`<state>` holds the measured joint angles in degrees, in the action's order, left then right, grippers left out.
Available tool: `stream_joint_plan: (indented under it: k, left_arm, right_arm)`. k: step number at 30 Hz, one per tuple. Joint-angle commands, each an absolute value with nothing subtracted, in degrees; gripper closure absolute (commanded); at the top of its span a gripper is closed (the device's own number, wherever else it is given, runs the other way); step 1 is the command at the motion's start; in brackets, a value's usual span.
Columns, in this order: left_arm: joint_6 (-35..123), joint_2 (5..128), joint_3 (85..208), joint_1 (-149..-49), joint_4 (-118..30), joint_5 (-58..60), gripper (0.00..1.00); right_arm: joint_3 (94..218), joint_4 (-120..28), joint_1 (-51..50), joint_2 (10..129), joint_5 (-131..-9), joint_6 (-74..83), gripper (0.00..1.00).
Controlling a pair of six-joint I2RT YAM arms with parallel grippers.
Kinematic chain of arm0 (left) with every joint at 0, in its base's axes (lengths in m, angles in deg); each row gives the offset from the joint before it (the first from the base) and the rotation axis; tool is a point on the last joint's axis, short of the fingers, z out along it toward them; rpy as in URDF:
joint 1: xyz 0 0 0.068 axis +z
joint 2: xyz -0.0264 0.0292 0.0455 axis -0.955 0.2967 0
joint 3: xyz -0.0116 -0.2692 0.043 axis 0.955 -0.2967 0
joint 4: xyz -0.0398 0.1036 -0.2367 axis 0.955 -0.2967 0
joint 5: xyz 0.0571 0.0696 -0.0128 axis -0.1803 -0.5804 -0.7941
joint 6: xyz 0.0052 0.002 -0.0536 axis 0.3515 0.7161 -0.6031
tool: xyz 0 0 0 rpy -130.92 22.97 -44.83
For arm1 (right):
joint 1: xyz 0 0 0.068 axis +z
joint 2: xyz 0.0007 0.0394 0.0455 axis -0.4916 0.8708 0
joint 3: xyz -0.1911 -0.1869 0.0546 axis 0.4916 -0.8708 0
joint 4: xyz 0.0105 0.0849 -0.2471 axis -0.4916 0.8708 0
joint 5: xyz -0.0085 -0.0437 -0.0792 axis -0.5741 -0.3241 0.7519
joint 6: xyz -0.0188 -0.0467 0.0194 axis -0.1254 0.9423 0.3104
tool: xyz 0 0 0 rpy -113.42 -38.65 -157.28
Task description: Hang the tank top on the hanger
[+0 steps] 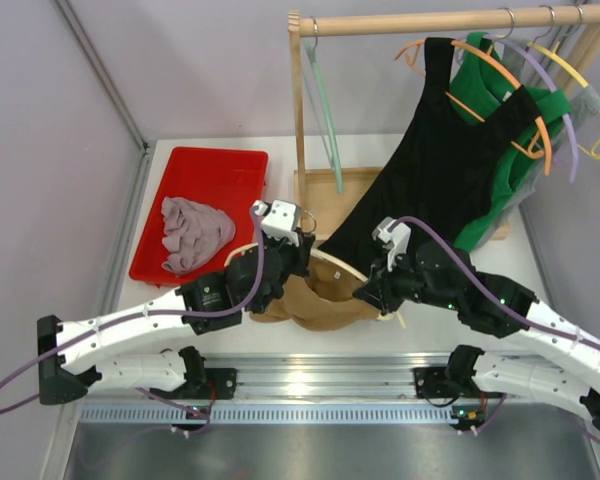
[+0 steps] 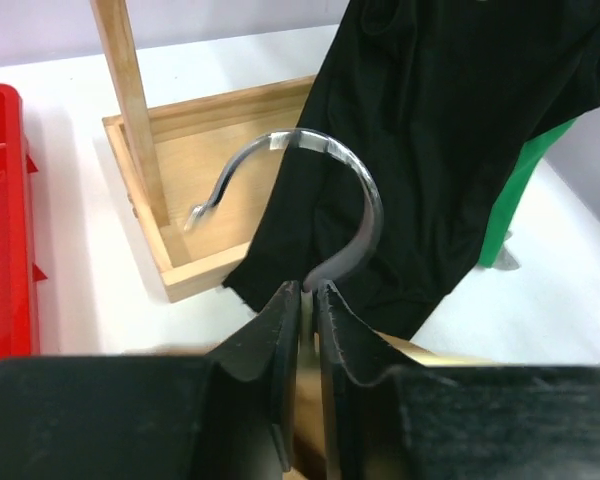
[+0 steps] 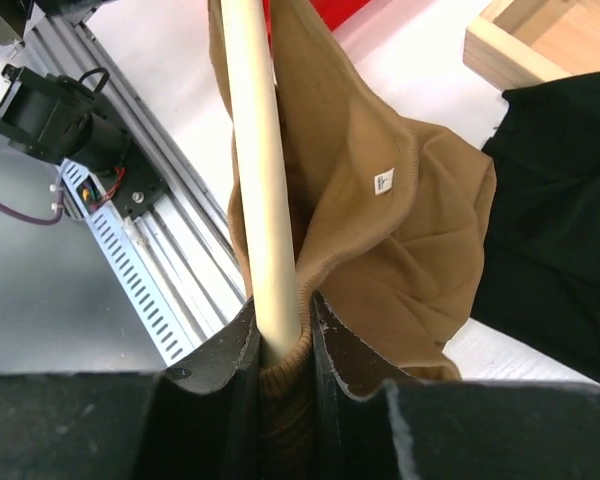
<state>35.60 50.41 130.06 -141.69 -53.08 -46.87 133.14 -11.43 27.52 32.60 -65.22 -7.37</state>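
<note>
The cream-white hanger (image 1: pixel 342 266) is held above the table between both arms. My left gripper (image 1: pixel 298 243) is shut on its metal hook (image 2: pixel 352 185), the two jaws pressed together at the hook's stem (image 2: pixel 308 290). The tan-brown tank top (image 1: pixel 310 300) hangs bunched around the hanger's middle and right side. In the right wrist view the hanger arm (image 3: pixel 256 150) runs straight into my right gripper (image 3: pixel 285 312). That gripper is shut on the arm's end with the ribbed edge of the tank top (image 3: pixel 400 230) caught between the jaws. The right gripper (image 1: pixel 366 290) sits at the hanger's right end.
A red tray (image 1: pixel 235 170) at the left holds a mauve-grey cloth (image 1: pixel 192 233). A wooden rack (image 1: pixel 298 120) with a box base (image 2: pixel 195 265) stands behind. A black garment (image 1: pixel 430 170), a green garment (image 1: pixel 500 190) and several coloured hangers hang from it. An aluminium rail (image 1: pixel 310 375) runs along the near edge.
</note>
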Motion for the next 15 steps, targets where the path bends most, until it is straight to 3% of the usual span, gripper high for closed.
stream_joint_plan:
  k: [1, 6, 15]
  left_arm:
    - [35.99, 49.6, 134.89, -142.26, -49.9, -45.49, 0.79]
    - [37.04, 48.45, 135.95, -142.26, -50.25, -44.17, 0.55]
    - [39.33, 44.85, 137.53, -142.26, -51.74, -45.13, 0.55]
  right_arm:
    - [136.43, -11.92, 27.59, 31.23, -57.7, -10.33, 1.0]
    - [137.41, -8.76, 27.68, 28.59, -55.5, -11.39, 1.0]
    - [138.02, -1.82, 27.68, 23.84, -44.69, -14.9, 1.0]
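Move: The left hand already pinches the hanger at its neck, so the hanger's middle is practically at its fingertips, a couple of centimetres below. The tan tank top's middle lies some 7 cm back, 2 cm to the right and 10 cm below. From the right hand, already closed on the hanger's right arm and cloth, the hanger's middle is about 8 cm ahead, 16 cm left and 4 cm above; the tank top is 2 cm ahead, 13 cm left and 5 cm below. Upwards by about 5 cm goes the left hand, its fingers opening to nearly half and letting go of the hanger's neck. The right hand meanwhile keeps its pinch on the hanger's arm and the cloth around it and draws both about 5 cm to the right, a touch forward, turning some 15 degrees clockwise. ##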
